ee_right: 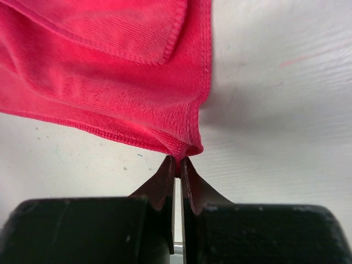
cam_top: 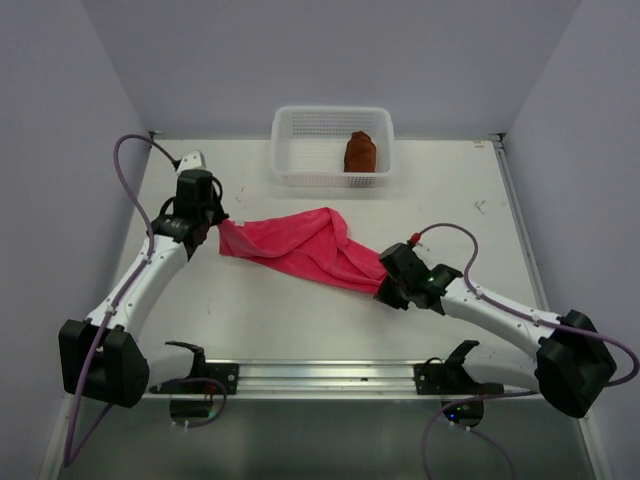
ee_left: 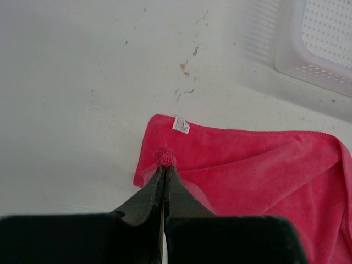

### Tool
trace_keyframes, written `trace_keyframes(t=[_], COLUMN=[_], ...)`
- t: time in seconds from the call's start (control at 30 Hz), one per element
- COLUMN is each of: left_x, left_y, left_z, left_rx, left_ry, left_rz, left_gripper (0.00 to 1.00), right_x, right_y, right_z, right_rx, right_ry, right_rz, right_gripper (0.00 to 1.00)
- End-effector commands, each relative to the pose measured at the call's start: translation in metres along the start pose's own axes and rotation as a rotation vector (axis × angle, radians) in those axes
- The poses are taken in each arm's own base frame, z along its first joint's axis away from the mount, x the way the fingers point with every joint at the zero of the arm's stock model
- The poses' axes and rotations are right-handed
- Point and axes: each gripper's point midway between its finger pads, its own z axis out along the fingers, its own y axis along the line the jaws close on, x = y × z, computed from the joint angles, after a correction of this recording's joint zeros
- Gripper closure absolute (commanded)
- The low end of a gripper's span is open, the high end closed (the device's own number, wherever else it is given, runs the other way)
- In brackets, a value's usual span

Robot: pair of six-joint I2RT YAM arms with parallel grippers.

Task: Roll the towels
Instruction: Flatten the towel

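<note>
The pink towel (cam_top: 300, 245) lies stretched and rumpled across the middle of the table, between the two arms. My left gripper (cam_top: 216, 228) is shut on its left edge; in the left wrist view a small tuft of pink towel (ee_left: 236, 165) sticks out past the left gripper (ee_left: 165, 165), beside a white label (ee_left: 180, 125). My right gripper (cam_top: 384, 288) is shut on the towel's lower right corner, and the right wrist view shows the pink towel (ee_right: 110, 71) pinched by the right gripper (ee_right: 179, 159). The rust-brown towel (cam_top: 360, 152) sits bunched in the white mesh basket (cam_top: 290, 150).
The white mesh basket stands at the back of the table, and its corner (ee_left: 324, 49) shows at the top right of the left wrist view. Grey walls close in both sides and the back. A metal rail (cam_top: 320, 375) runs along the near edge between the arm bases.
</note>
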Motion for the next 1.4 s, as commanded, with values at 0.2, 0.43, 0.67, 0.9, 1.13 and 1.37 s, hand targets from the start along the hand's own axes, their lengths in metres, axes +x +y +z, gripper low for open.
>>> trace_keyframes(t=[0.2, 0.43, 0.67, 0.9, 1.13, 1.37], left_x=[-0.034, -0.054, -0.048, -0.035, -0.035, -0.038], left_y=[-0.010, 0.001, 0.014, 0.025, 0.021, 0.005], left_z=[0.017, 0.021, 0.008, 0.009, 0.013, 0.022], left_rx=[-0.029, -0.098, -0.130, -0.142, -0.108, 0.011], left_ry=[0.056, 0.087, 0.077, 0.105, 0.126, 0.200], left_rz=[-0.082, -0.129, -0.134, -0.163, -0.201, -0.302], left_gripper=[1.00, 1.00, 1.00, 1.00, 1.00, 1.00], right_x=[-0.104, -0.172, -0.192, -0.215, -0.218, -0.236], right_y=[0.031, 0.070, 0.085, 0.090, 0.085, 0.091], right_z=[-0.072, -0.108, -0.129, -0.161, -0.161, -0.159], right_rx=[-0.072, -0.161, -0.232, -0.246, -0.227, -0.212], right_ry=[-0.236, -0.305, -0.332, -0.385, -0.388, -0.403], right_rz=[-0.216, -0.220, -0.211, -0.216, -0.208, -0.199], right_gripper=[1.00, 1.00, 1.00, 1.00, 1.00, 1.00])
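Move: The pink towel lies crumpled between the hands, already pinched at both ends; its middle is about 13 cm ahead and 19 cm left of the right hand, a couple of centimetres lower. The basket stands roughly 39 cm ahead and 10 cm left of the right hand, the rolled brown towel in it some 37 cm ahead and 2 cm left. From the left hand, the pink towel's middle is about 22 cm right, 3 cm back and 16 cm below. The pink towel's right end is hoisted by the right hand, up about 23 cm, forward some 14 and also rightward, towards the basket, fingers tilting about 25 degrees to point more forward. The left hand keeps its pinch, reaches about 4 cm forward, gives half of that back and eases 3 cm left, turning slightly counter-clockwise and tipping down. ##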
